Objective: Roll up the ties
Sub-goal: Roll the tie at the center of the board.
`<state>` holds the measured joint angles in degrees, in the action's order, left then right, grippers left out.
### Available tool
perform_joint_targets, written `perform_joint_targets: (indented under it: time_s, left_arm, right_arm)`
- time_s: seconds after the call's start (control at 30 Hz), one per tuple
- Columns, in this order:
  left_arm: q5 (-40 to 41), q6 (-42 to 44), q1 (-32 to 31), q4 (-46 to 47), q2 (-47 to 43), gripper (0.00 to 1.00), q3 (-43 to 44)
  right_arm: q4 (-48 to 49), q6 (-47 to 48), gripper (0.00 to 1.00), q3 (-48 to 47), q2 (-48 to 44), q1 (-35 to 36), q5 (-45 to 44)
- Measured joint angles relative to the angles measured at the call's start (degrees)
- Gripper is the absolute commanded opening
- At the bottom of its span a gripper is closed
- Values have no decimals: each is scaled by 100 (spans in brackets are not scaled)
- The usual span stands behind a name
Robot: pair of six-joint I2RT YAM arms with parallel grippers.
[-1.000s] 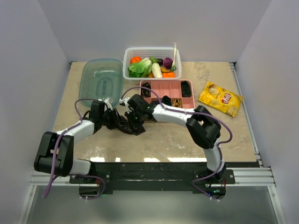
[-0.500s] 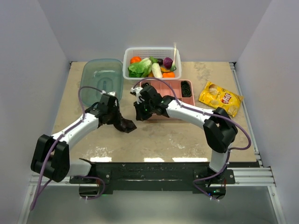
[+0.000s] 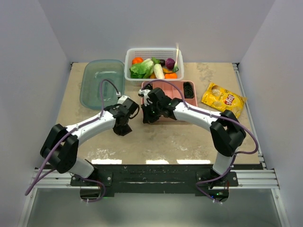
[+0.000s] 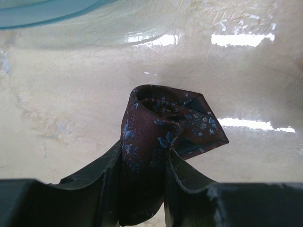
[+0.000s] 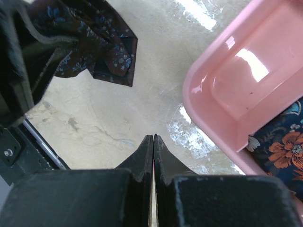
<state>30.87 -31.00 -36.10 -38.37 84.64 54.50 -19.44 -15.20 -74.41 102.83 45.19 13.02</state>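
A dark maroon tie (image 4: 165,125) with small blue flowers is rolled into a loose coil, one pointed flap sticking out to the right. My left gripper (image 4: 144,158) is shut on its lower part and holds it just above the table (image 3: 122,128). My right gripper (image 5: 153,138) is shut and empty, hovering over bare table at the front left corner of the pink tray (image 5: 222,90). The held tie (image 5: 97,45) shows at the upper left of the right wrist view. The tray (image 3: 177,91) holds black coils (image 3: 188,89) and a gold coil (image 3: 180,103).
A white basket (image 3: 154,53) of vegetables stands behind the tray. A teal plastic container (image 3: 102,81) lies at the back left, and a yellow chip bag (image 3: 223,99) to the right of the tray. A dark floral tie (image 5: 284,149) lies in a tray compartment.
Both grippers were together at the tie a second ago. My right gripper has pulled away to the tray's corner. My left gripper has lifted the rolled tie a little.
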Motion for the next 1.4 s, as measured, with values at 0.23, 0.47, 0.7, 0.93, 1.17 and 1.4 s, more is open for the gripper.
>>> perform_joint_targets:
  time_s: [0.23, 0.47, 0.7, 0.93, 1.17, 1.4]
  left_arm:
    - [828, -382, -514, -295, 457, 8, 92]
    - [1497, -876, -903, -780, 1316, 7, 525]
    - [1871, -1303, -1213, -1283, 1897, 20, 953]
    - [1565, -1207, -1335, -1123, 1853, 44, 920]
    - [595, -1078, -1368, -417, 1499, 70, 734]
    - [98, -994, -1379, -81, 1401, 81, 664]
  right_arm:
    - [70, -85, 0, 376, -289, -153, 0]
    - [173, -197, 0, 787, -776, -243, -2]
    - [103, -249, 0, 1169, -916, -378, -131]
    - [122, -282, 0, 1246, -1032, -396, -188]
    - [127, -286, 0, 1303, -1360, -369, -181]
    - [109, -289, 0, 1362, -1399, -358, -146]
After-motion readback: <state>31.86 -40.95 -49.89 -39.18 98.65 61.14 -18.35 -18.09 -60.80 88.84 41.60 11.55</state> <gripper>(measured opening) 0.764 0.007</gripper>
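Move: The left hand grips the rolled tie just above the board; the bare spot where it is headed lies about 5 cm right of that hand, 2 cm back and some 6 cm below. The pink organizer's middle is roughly 22 cm right and 13 cm ahead, the green tray's 11 cm left and 22 cm ahead. From the right hand, that spot is about 6 cm left, 4 cm back and 8 cm down. Sinking first and then sweeping right, the left hand takes the rolled tie about 4 cm down towards the board and 8 cm rightward overall. It rolls some 20 degrees, left side up, then back level as the fingers open wide around the tie. The right hand, shut and empty, backs off about 6 cm to the right in front of the pink organizer, making room. ##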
